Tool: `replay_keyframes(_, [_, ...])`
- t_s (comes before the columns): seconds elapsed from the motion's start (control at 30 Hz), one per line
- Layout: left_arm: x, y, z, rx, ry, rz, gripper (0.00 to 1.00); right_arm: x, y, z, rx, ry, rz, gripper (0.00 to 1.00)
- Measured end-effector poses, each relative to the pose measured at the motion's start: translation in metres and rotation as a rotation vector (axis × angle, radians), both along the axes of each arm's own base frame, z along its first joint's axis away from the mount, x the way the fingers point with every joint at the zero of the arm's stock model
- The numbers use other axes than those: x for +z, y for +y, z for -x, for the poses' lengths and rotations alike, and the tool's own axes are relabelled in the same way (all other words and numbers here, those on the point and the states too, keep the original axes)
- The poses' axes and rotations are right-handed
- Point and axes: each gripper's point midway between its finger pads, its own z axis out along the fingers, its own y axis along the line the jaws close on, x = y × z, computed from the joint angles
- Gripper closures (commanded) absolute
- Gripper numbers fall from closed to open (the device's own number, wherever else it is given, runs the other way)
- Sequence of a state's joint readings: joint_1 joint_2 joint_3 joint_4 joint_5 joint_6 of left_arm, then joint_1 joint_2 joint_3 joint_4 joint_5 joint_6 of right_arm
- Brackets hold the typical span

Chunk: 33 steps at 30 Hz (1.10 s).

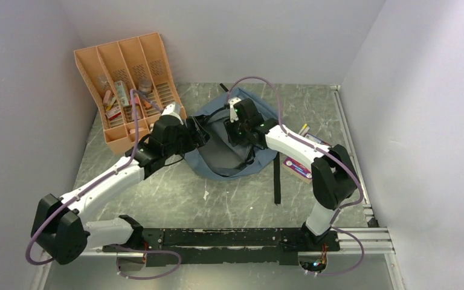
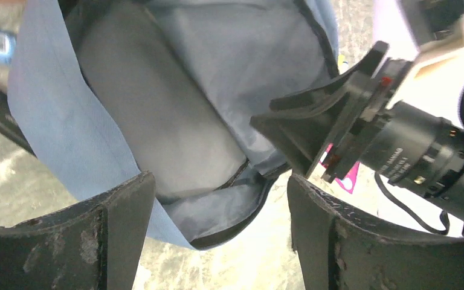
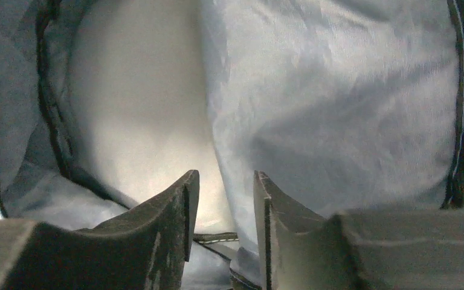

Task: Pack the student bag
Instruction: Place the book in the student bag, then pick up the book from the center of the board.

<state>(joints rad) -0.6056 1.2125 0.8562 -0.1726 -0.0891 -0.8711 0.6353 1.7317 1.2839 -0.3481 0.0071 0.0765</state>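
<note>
The student bag (image 1: 217,158), grey-blue with dark zip edges, lies flat mid-table with its mouth open. My left gripper (image 1: 200,138) is at its left rim. In the left wrist view it (image 2: 220,181) stands open, wide, with the bag's (image 2: 241,54) dark zip rim and pale lining lying in the gap, untouched by either finger. My right gripper (image 1: 237,134) reaches into the opening from the right side. In the right wrist view it (image 3: 226,175) is open, a narrow gap between the fingers, and a fold of the lining (image 3: 338,90) hangs just behind them. Nothing is held.
An orange file organiser (image 1: 127,78) with small items stands at the back left. Flat books and pencils (image 1: 299,160) lie right of the bag, under the right arm. A black strap (image 1: 277,181) trails toward the front. Walls close in on three sides.
</note>
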Motion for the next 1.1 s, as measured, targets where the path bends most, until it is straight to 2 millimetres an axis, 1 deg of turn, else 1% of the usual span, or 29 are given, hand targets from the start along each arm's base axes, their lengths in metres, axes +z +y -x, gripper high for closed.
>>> replay_keyframes(0.07, [0.01, 0.002, -0.002, -0.026, -0.06, -0.022, 0.15, -0.001, 0.002, 0.007, 0.025, 0.016, -0.016, 0.52])
replay_keyframes(0.13, [0.013, 0.003, -0.005, -0.057, -0.1, -0.061, 0.15, 0.002, 0.002, 0.012, 0.036, 0.017, -0.031, 0.5])
replay_keyframes(0.23, [0.013, 0.002, -0.007, -0.104, -0.132, -0.113, 0.15, 0.018, -0.001, 0.017, 0.03, -0.015, -0.061, 0.46])
replay_keyframes(0.3, [0.016, -0.002, -0.009, -0.143, -0.156, -0.139, 0.15, 0.034, -0.007, 0.018, 0.006, -0.057, -0.08, 0.44])
replay_keyframes(0.4, [0.022, -0.007, -0.011, -0.203, -0.199, -0.162, 0.15, 0.058, -0.021, 0.012, -0.08, -0.144, -0.095, 0.42])
replay_keyframes(0.5, [0.029, -0.015, -0.014, -0.257, -0.233, -0.18, 0.16, 0.07, -0.045, 0.004, -0.214, -0.195, -0.091, 0.42])
replay_keyframes(0.57, [0.034, -0.021, -0.017, -0.296, -0.257, -0.188, 0.16, 0.072, -0.066, -0.005, -0.327, -0.203, -0.091, 0.41])
replay_keyframes(0.63, [0.037, -0.027, -0.021, -0.328, -0.276, -0.192, 0.16, 0.069, -0.092, -0.013, -0.442, -0.192, -0.087, 0.39])
replay_keyframes(0.73, [0.033, -0.032, -0.02, -0.367, -0.277, -0.2, 0.16, 0.059, -0.142, -0.023, -0.64, -0.149, -0.083, 0.37])
replay_keyframes(0.83, [0.031, -0.033, -0.019, -0.388, -0.275, -0.202, 0.16, 0.05, -0.191, -0.027, -0.836, -0.115, -0.078, 0.35])
replay_keyframes(0.93, [0.031, -0.033, -0.019, -0.4, -0.279, -0.203, 0.16, 0.038, -0.236, -0.021, -1.015, -0.081, -0.076, 0.34])
replay_keyframes(0.97, [0.031, -0.033, -0.018, -0.404, -0.279, -0.204, 0.16, 0.034, -0.246, -0.018, -1.056, -0.07, -0.075, 0.34])
replay_keyframes(1.03, [0.031, -0.033, -0.018, -0.408, -0.281, -0.206, 0.16, 0.022, -0.274, -0.004, -1.164, -0.034, -0.07, 0.33])
replay_keyframes(1.1, [0.031, -0.033, -0.018, -0.414, -0.283, -0.207, 0.17, 0.015, -0.295, 0.011, -1.254, -0.011, -0.065, 0.33])
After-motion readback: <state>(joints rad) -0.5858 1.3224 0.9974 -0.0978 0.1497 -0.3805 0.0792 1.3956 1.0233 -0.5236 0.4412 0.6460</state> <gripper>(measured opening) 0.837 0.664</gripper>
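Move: The purple book lies about 29 cm to the right hand's right, 7 cm back and some 11 cm below. The markers, by the book's far left edge, are about 28 cm right of the hand, level with it in reach and 12 cm down; the student bag's middle is roughly 8 cm straight below. From the left hand the book is about 40 cm right, 2 cm back and 17 cm down. The right hand swings some 30 cm right from bag to book, turning 70 degrees clockwise, fingers opening wider. ##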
